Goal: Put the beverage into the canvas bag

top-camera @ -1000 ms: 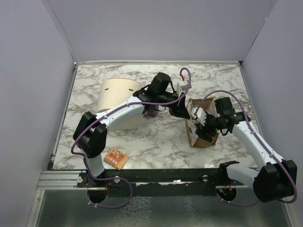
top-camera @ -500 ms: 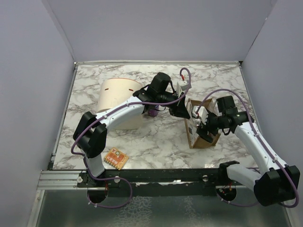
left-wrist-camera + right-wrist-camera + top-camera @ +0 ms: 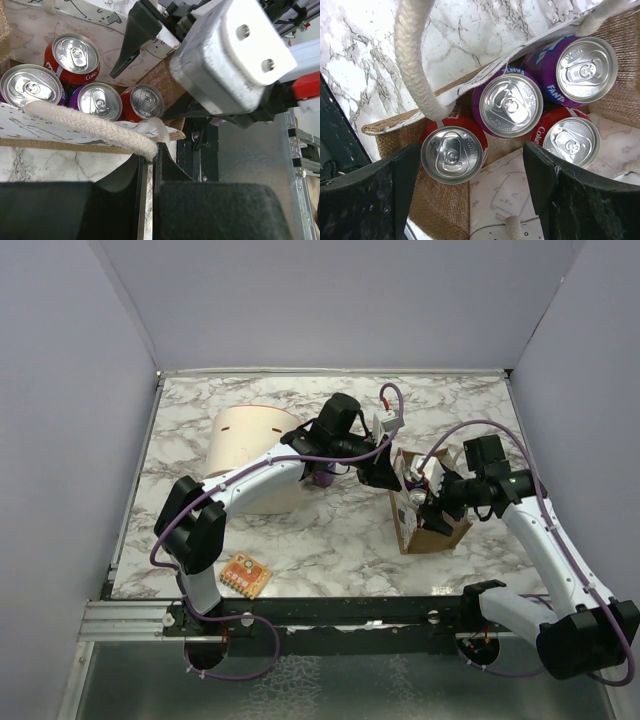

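Note:
The canvas bag (image 3: 428, 530) stands right of centre, tan with whitish rope handles. Several beverage cans stand upright inside it: a red can (image 3: 452, 152), two purple Fanta cans (image 3: 512, 105) and a Coke can (image 3: 570, 142). My left gripper (image 3: 152, 152) is shut on the near rope handle (image 3: 90, 127) at the bag's rim. My right gripper (image 3: 470, 180) hovers open just above the bag's mouth. Its fingers (image 3: 540, 175) straddle the red can without touching it. In the top view the right gripper (image 3: 437, 502) sits over the bag and the left gripper (image 3: 393, 477) at its left edge.
A cream cylindrical tub (image 3: 255, 455) lies on its side at back left, under the left arm. A purple can (image 3: 322, 478) shows beside that arm. An orange packet (image 3: 246, 575) lies near the front edge. Grey walls enclose the marble table (image 3: 460, 410).
The right arm has risen above the bag, jaws staying open. The left gripper keeps its hold on the handle.

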Robot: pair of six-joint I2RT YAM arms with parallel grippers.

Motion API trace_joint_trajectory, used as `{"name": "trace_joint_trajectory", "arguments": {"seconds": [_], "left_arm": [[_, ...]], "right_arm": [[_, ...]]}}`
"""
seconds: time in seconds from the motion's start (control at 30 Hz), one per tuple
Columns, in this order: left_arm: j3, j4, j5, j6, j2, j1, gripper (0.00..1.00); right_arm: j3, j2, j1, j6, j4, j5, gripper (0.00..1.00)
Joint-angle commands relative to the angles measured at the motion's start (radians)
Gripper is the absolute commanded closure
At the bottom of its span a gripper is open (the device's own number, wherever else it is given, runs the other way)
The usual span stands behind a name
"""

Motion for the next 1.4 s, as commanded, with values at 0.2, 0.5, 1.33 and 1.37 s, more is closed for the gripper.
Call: {"name": "trace_joint_trajectory", "arguments": {"seconds": [0.2, 0.5, 1.33, 1.37], "left_arm": [[0.005, 0.016, 0.001, 0.018, -0.025, 0.003, 1.0], [0.005, -0.006, 0.007, 0.062, -0.031, 0.005, 0.92], [0.069, -0.435, -0.576, 0.667, -0.27, 0.06, 0.06], [0.067, -0.44, -0.627, 0.683, -0.268, 0.063, 0.05]], "right_arm": [[0.104, -0.055, 0.006, 0.078, -0.009, 0.064, 0.19], [0.226, -0.058, 0.006, 0.181, 0.028, 0.142, 0.2], [0.375, -0.088, -0.064, 0.412, 0.147, 0.204, 0.17], [0.379, -0.089, -0.07, 0.416, 0.145, 0.197, 0.17]]}}
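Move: The left hand, shut on the bag's rope handle, has the last loose purple can about 13 cm ahead, 16 cm left and 18 cm below. The bag's middle is 5 cm ahead, 10 cm right; the white cylinder 14 cm ahead, 31 cm left. The open right hand is 8 cm above a bagged red can's middle, 1 cm ahead and left; that purple can is 16 cm ahead, 26 cm left, 8 cm lower. Right hand rises 15 cm, moving forward; left opens, frees the handle, goes 8 cm left towards purple can. ##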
